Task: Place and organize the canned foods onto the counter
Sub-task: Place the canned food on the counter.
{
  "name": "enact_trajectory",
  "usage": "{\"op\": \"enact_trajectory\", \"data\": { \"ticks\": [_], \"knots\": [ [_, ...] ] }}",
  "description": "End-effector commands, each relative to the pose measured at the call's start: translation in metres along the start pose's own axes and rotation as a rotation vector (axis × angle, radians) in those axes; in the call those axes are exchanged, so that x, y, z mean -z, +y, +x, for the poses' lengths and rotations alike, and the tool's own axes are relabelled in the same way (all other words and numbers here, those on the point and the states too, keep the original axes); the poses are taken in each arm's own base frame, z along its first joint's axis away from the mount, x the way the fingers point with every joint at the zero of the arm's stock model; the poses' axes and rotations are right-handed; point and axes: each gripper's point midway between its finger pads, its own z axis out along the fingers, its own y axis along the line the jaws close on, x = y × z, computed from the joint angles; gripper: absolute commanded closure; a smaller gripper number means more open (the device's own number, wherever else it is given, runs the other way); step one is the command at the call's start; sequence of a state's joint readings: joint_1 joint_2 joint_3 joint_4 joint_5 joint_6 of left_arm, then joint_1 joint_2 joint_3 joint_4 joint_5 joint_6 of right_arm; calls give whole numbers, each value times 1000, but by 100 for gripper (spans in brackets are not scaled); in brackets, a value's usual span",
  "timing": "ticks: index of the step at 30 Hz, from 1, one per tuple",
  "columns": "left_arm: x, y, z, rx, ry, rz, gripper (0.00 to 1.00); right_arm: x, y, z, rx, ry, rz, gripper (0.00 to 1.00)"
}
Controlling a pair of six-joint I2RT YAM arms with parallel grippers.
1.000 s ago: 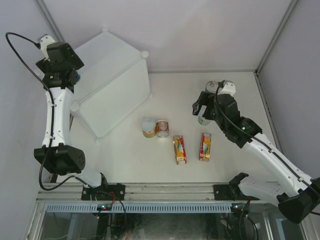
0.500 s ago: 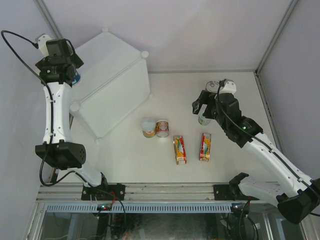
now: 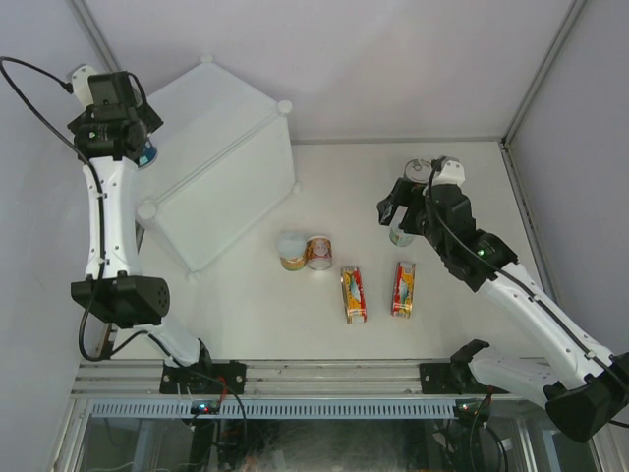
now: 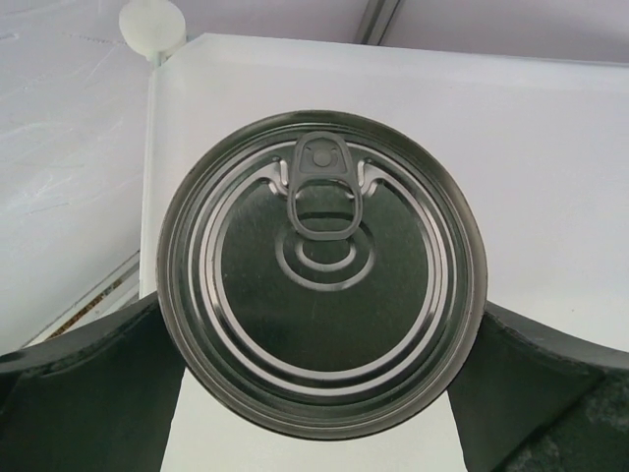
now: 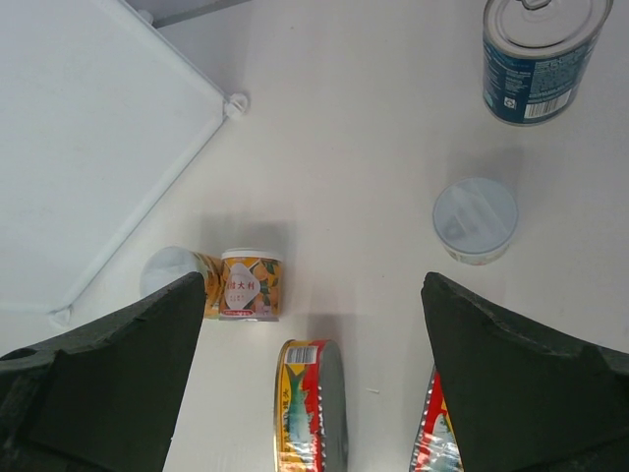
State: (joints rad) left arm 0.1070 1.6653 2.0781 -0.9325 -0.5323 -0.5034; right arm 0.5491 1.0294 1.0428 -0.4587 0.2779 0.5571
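Observation:
My left gripper (image 3: 116, 126) is open around a tall blue can (image 3: 147, 153) at the left corner of the counter (image 3: 226, 147). In the left wrist view the can's silver pull-tab top (image 4: 321, 265) fills the space between my fingers (image 4: 88, 393), with the counter's white top (image 4: 550, 147) behind. My right gripper (image 3: 398, 211) hangs open above the table, holding nothing. Below it are a small white-lidded can (image 5: 475, 218), a second tall blue can (image 5: 539, 59), two small orange cans (image 5: 251, 285) and two flat red-and-yellow tins (image 5: 310, 403).
A round white knob (image 4: 152, 20) marks the counter's corner next to the can between my left fingers. The two small cans (image 3: 305, 252) and the flat tins (image 3: 353, 293) lie in the middle of the white tabletop. Grey walls close in at the left and right.
The left wrist has turned and drifted slightly back and left over the counter's corner, the can still between its open fingers. The right arm has not moved.

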Motion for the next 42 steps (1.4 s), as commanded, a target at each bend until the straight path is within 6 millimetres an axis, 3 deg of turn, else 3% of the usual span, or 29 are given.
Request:
{"op": "enact_trajectory", "data": {
  "ticks": [1, 5, 16, 30, 36, 42],
  "knots": [
    [21, -13, -52, 49, -125, 80, 0, 4, 6, -10, -34, -47, -36, 10],
    [23, -20, -55, 31, -131, 123, 0, 6, 5, -12, -34, -55, -36, 9],
    [36, -3, -60, 53, -173, 87, 0, 12, 5, -18, -40, -75, -48, 10],
    [53, -4, -74, 76, -227, 134, 0, 15, 5, -18, -53, -77, -51, 10],
    [68, -10, -83, 110, -290, 220, 0, 18, 3, -19, -55, -79, -45, 10],
    [96, -18, -67, 3, -353, 281, 3, 20, 0, -17, -56, -80, -41, 10]
  ]
}}
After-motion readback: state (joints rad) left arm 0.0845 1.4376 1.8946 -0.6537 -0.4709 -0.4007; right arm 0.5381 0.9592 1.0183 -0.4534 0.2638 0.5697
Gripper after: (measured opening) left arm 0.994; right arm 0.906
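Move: The canned food, a tall blue can, stands between the left hand's wide-open fingers, its middle roughly 1 cm ahead, 1 cm to the left and about level with the hand. The counter's top is about 5 cm below; its middle is some 4 cm ahead and 8 cm to the right. The white corner knob sits about 14 cm to the left and 3 cm ahead. From the right hand the can is roughly 52 cm to the left, 13 cm ahead and 10 cm higher. Bring the left gripper up off the standing can, fingers kept wide open on either side of it: after a small nudge forward and a brief pause, raise it about 7 cm to clear the can's body. As it rises, tip the fingers up some 15 degrees, and finish by easing 2 to 3 cm back and a little to the right. ##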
